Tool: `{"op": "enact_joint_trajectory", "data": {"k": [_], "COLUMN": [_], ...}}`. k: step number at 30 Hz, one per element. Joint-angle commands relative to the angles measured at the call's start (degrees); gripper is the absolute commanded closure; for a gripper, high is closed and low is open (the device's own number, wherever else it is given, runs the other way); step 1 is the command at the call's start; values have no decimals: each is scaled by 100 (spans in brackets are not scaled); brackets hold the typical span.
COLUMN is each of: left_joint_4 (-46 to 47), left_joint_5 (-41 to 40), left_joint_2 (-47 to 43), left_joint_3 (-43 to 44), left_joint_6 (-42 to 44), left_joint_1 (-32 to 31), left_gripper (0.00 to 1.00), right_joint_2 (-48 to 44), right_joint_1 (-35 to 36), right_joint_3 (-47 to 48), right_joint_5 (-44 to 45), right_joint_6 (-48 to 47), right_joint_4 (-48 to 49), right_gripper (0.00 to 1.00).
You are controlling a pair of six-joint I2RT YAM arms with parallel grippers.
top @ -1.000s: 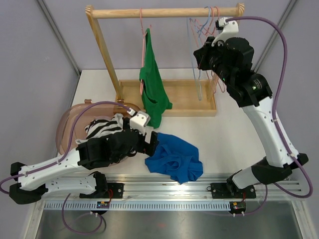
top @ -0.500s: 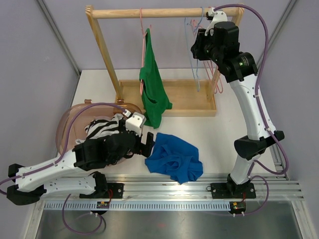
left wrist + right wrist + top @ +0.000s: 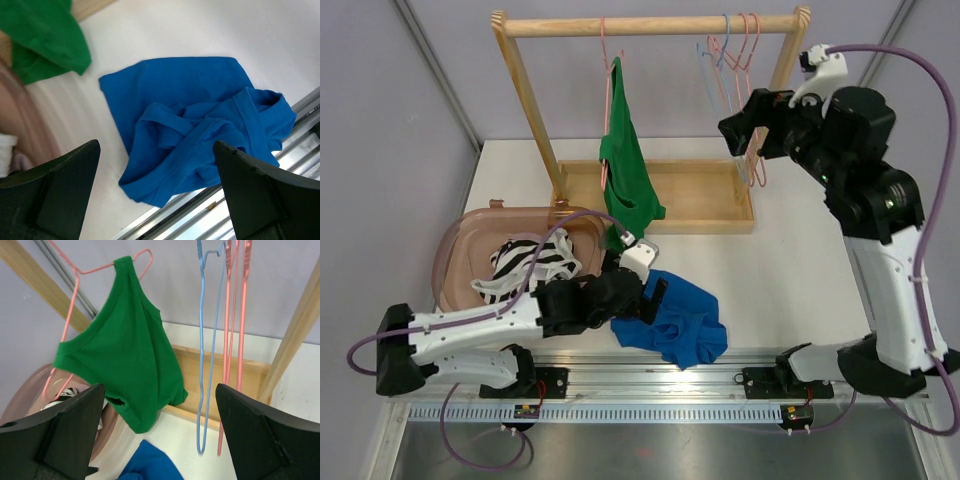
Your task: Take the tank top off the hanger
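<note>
A green tank top (image 3: 625, 180) hangs on a pink hanger (image 3: 606, 90) on the wooden rack's rail. It also shows in the right wrist view (image 3: 127, 345), with the hanger (image 3: 75, 285) poking out of it, and at the corner of the left wrist view (image 3: 40, 40). My right gripper (image 3: 742, 125) is open and empty, up to the right of the top, near the bare hangers (image 3: 160, 387). My left gripper (image 3: 650, 295) is open and empty, low over a crumpled blue tank top (image 3: 675, 320) on the table (image 3: 156, 145).
Bare blue and pink hangers (image 3: 735, 60) hang at the rail's right end. The rack's wooden base tray (image 3: 720, 215) lies under them. A brown basket (image 3: 455, 255) with a striped garment (image 3: 530, 262) stands at the left. A metal rail (image 3: 650, 380) runs along the near edge.
My left arm swung right, from over the basket to over the blue top. My right arm pulled back from the bare hangers, to the right of the rack.
</note>
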Motion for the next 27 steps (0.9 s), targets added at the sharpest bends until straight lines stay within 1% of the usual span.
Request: {"op": "enact_joint_trajectory", "data": {"k": [1,2,3,4,11,12,18,20,21,22,23,24,25,27], "left_joint_4": [1199,1253,1306,1420,1666,1737,1922,1948,1948,1939,1948,1957,1974,1948], "left_joint_5": [587,649,728,868,1440,1502,1862,1985,2012,2064,2091,2100,2074,2030], "left_joint_2": [485,643,914,1074,2427,2542,3482,3832,3922,3992,4054,4089,4072,3941], "left_joint_3": [-14,39,65,83,277,242,268,285,285,268,242,215,180,84], "left_joint_6": [86,60,42,25,-177,-212,-353,-371,-423,-450,-467,-511,-529,-573], "left_joint_1": [-30,-30,-30,-39,-65,-74,-144,-206,-206,-215,-215,-223,-241,-232], "left_gripper": [1,1,1,1,1,1,1,4,14,21,34,56,69,84], "right_joint_2": [-759,-1100,-1277,-1427,-2727,-2807,-3072,-3124,-3159,-3168,-3203,-3212,-3221,-3256], "right_joint_1": [-19,-19,-19,-19,-19,-19,-19,-10,-10,-19,-19,-19,-19,-19], "right_joint_3": [-690,-885,-1243,-1404,-2652,-2871,-3250,-3330,-3382,-3400,-3400,-3418,-3427,-3444], "right_joint_5": [-264,-387,-458,-571,-625,-617,-564,-616,-634,-634,-643,-634,-634,-634], "right_joint_6": [116,142,195,204,301,283,222,213,213,204,187,178,178,178], "right_joint_4": [444,505,540,584,584,585,348,339,347,347,339,356,348,374], "right_gripper": [0,1,1,0,1,1,1,0,1,1,1,0,0,0]}}
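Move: The blue tank top lies crumpled on the table, its middle roughly 10 cm to the right of the left gripper, about 1 cm back and 16 cm below. The tub holding the striped top is some 27 cm to that gripper's left and 12 cm ahead, about 14 cm lower. The green tank top hangs straight ahead, around 25 cm out and 8 cm higher. From the right gripper, the blue top is about 17 cm back, 15 cm left and 48 cm down. Bring the open left gripper down about 16 cm and 11 cm right onto the crumpled blue tank top, easing slightly back and tipping the fingers some 20 degrees steeper. At table height, keep sliding a little right while closing to pinch its bunched folds. Meanwhile draw the open right gripper back about 12 cm and down 7 cm, away from the hangers. ##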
